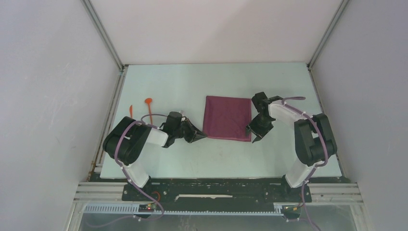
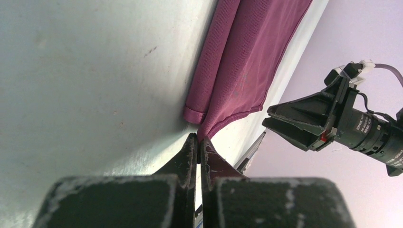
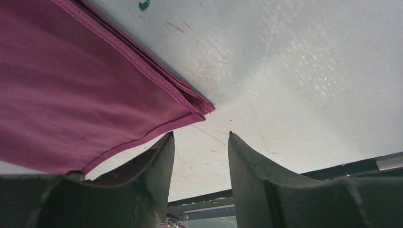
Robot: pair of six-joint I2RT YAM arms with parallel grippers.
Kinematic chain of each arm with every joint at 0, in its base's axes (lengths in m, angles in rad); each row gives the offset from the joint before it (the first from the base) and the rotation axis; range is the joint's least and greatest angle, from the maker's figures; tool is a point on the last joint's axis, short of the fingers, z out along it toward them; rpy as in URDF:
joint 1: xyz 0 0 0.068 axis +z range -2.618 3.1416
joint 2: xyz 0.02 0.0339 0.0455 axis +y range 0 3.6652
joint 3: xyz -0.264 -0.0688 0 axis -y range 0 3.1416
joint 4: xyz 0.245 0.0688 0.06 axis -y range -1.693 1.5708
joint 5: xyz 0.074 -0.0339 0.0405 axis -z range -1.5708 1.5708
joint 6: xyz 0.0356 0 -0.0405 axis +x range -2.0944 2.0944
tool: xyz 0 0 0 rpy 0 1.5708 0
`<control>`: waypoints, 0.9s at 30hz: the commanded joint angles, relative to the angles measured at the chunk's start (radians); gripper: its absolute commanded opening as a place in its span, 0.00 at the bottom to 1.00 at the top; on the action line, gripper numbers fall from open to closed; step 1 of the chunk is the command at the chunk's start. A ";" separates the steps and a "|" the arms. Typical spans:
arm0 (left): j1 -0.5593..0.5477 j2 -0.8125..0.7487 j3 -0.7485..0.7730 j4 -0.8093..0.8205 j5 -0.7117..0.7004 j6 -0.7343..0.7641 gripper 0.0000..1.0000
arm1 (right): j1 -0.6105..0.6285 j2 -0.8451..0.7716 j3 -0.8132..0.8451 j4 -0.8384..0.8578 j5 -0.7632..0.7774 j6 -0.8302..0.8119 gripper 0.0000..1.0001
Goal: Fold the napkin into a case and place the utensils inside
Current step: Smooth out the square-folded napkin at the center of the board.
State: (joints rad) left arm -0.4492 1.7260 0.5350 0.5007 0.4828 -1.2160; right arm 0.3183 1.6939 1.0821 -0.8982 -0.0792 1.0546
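The maroon napkin lies folded into a layered rectangle in the middle of the table. My left gripper is at its near left corner. In the left wrist view its jaws are shut, with the tip of the napkin's upper layer pinched between them and drawn up off the lower fold. My right gripper is at the near right corner and stands open. Nothing is between its fingers, and the napkin's corner lies just ahead of them. Two orange utensils lie at the far left.
White enclosure walls stand on three sides, with aluminium posts at the back corners. A black rail runs along the table's near edge by the arm bases. The right gripper also shows in the left wrist view, beyond the napkin.
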 commanded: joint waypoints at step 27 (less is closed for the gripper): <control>0.004 0.000 -0.024 0.052 0.019 -0.016 0.00 | 0.014 0.111 -0.093 0.261 0.090 -0.016 0.16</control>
State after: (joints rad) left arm -0.4492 1.7260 0.5171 0.5152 0.4839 -1.2308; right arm 0.3233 1.7554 1.0336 -0.7761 -0.0753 1.0485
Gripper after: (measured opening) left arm 0.010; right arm 0.229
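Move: The napkin's near right corner lies almost directly under the right hand's open fingers, about 3 cm down. From that corner the folded square reaches some 16 cm ahead to its far right corner and about 17 cm left to the near left corner, which is a centimetre farther out. From the left hand, already shut on that near left corner, the near right corner lies roughly 17 cm to the right and 2 cm back. The right hand, fingers pointing down, sinks about 3 cm onto the napkin's near right corner with a drift of well under a centimetre forward, its wrist barely tilting, and once low its half-open fingers draw in to less than half their gap and pinch the cloth there. Meanwhile the left hand stays in place and keeps its closed grip on the near left corner, so that the near edge ends up held at both ends. ##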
